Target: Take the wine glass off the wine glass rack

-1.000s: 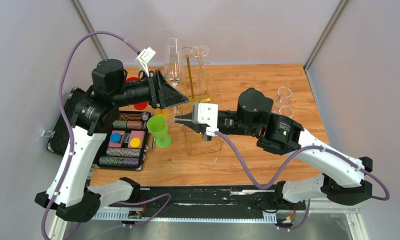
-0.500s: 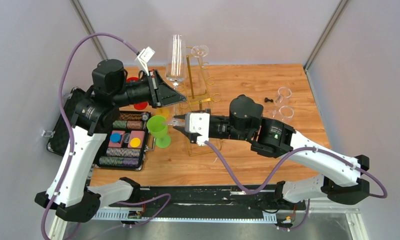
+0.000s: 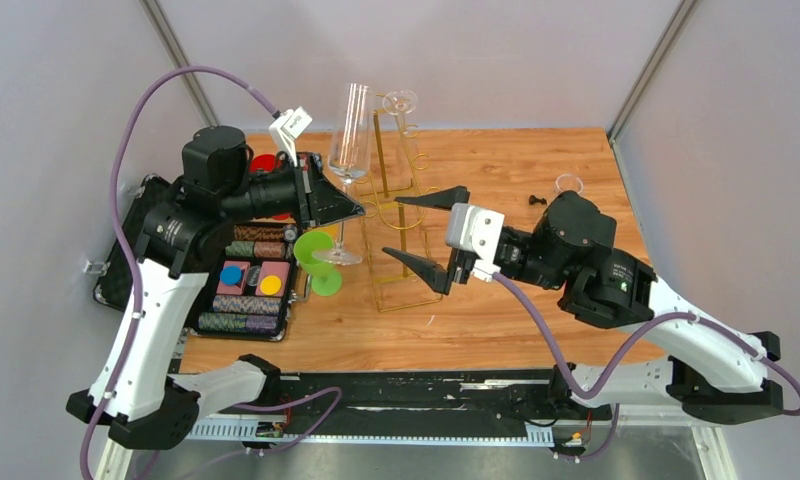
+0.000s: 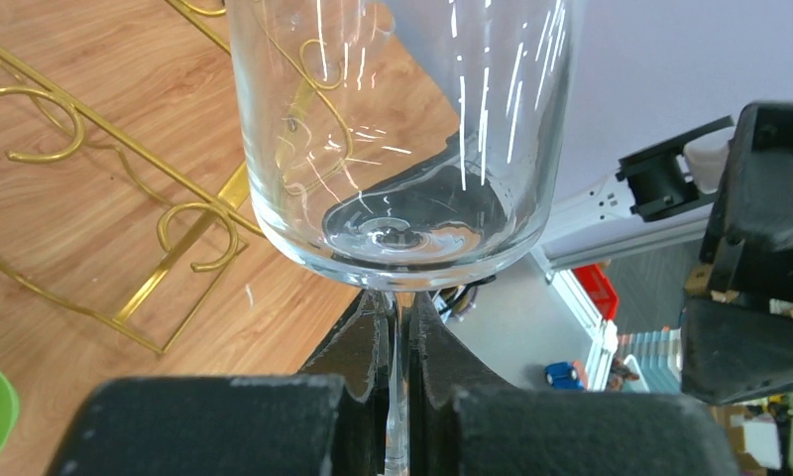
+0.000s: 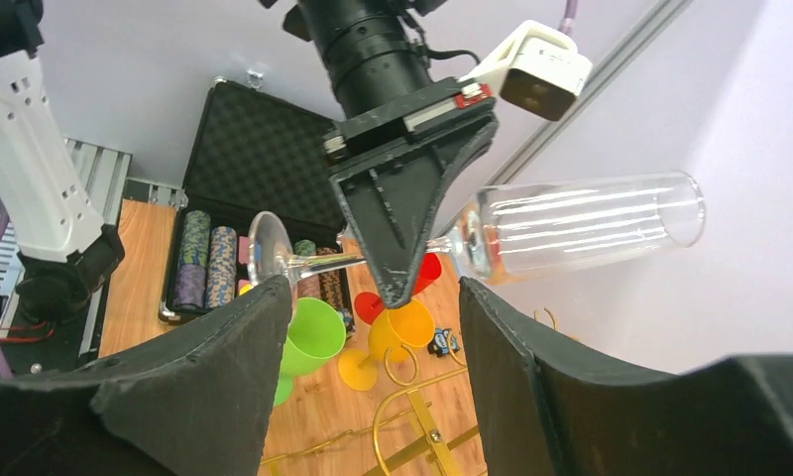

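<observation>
My left gripper (image 3: 344, 207) is shut on the thin stem of a clear wine glass (image 3: 349, 130). The glass stands about upright in the air, bowl up and foot (image 3: 338, 256) low, just left of the gold wire wine glass rack (image 3: 381, 150). In the left wrist view the stem runs between the closed fingers (image 4: 368, 342) under the bowl (image 4: 402, 129), with rack loops (image 4: 189, 213) on the wood behind. My right gripper (image 3: 418, 232) is open and holds nothing, to the right of the rack. Its view shows the left gripper (image 5: 402, 198) holding the glass (image 5: 581, 223) by the stem.
A black case of poker chips (image 3: 246, 285) lies at the left. Green (image 3: 316, 252), orange (image 5: 402, 332) and red (image 5: 427, 273) plastic goblets stand near it. Another clear glass (image 3: 401, 101) hangs at the rack's top. A clear cup (image 3: 568, 184) and a small black piece (image 3: 538, 200) sit back right.
The left gripper closed on the glass stem. The right gripper, shut near the stem before, opened wide and drew back to the right. The glass shifted slightly.
</observation>
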`<action>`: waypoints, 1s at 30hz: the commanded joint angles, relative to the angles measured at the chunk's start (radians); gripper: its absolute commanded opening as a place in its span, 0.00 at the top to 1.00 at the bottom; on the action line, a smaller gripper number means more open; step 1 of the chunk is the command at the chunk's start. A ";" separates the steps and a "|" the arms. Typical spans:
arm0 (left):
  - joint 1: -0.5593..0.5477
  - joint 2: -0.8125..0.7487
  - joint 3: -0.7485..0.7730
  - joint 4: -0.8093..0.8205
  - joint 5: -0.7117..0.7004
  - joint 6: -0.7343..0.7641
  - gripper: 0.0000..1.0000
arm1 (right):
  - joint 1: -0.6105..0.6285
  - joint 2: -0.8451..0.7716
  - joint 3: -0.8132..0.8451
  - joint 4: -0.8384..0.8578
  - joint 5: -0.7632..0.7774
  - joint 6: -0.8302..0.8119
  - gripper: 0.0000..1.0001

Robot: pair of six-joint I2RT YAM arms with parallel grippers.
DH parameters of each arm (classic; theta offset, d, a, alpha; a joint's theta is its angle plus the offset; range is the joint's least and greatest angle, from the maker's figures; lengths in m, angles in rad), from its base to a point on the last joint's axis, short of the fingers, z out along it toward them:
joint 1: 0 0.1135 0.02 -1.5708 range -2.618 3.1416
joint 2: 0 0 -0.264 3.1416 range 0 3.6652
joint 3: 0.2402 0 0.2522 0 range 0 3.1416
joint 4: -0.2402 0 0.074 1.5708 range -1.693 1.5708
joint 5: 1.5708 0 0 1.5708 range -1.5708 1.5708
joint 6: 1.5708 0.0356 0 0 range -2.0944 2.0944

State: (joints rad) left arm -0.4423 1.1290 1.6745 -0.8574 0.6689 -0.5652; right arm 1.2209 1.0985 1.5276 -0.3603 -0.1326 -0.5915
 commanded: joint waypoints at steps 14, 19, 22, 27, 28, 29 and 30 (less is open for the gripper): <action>0.001 -0.110 0.000 -0.270 0.076 0.441 1.00 | -0.130 0.189 0.382 -0.331 -0.084 0.233 0.33; -0.039 -0.156 -0.059 -0.269 0.058 0.468 1.00 | -0.178 0.228 0.483 -0.431 -0.175 0.275 0.32; -0.086 -0.187 -0.086 -0.280 0.038 0.492 1.00 | -0.208 0.235 0.519 -0.473 -0.238 0.302 0.32; -0.162 -0.237 -0.108 -0.304 0.008 0.531 1.00 | -0.254 0.235 0.548 -0.522 -0.346 0.332 0.31; -0.188 -0.241 -0.109 -0.309 0.000 0.540 1.00 | -0.262 0.236 0.550 -0.531 -0.374 0.338 0.31; -0.208 -0.249 -0.111 -0.317 -0.014 0.550 1.00 | -0.270 0.238 0.551 -0.540 -0.403 0.343 0.31; -0.216 -0.254 -0.114 -0.319 -0.019 0.553 1.00 | -0.276 0.239 0.551 -0.548 -0.426 0.348 0.31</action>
State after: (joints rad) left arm -0.6083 0.9127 1.5555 -1.1995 0.6685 -0.0750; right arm 0.9699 1.3319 2.0415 -0.8551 -0.4225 -0.2932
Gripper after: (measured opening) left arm 0.049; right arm 0.685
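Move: The open table before the green glass, where the held wine glass is headed, lies from the left hand about 10 cm back, 9 left and 34 down. From that hand the green glass stands about level and 10 cm left, 27 down; the rack is some 8 cm ahead and 3 right, its middle 20 down. From the right hand the open table lies about 7 cm back, 14 left and 39 down. Left hand keeps the stem pinched, drawing back about 10 cm while sinking; open right hand tips down 20-odd degrees. ##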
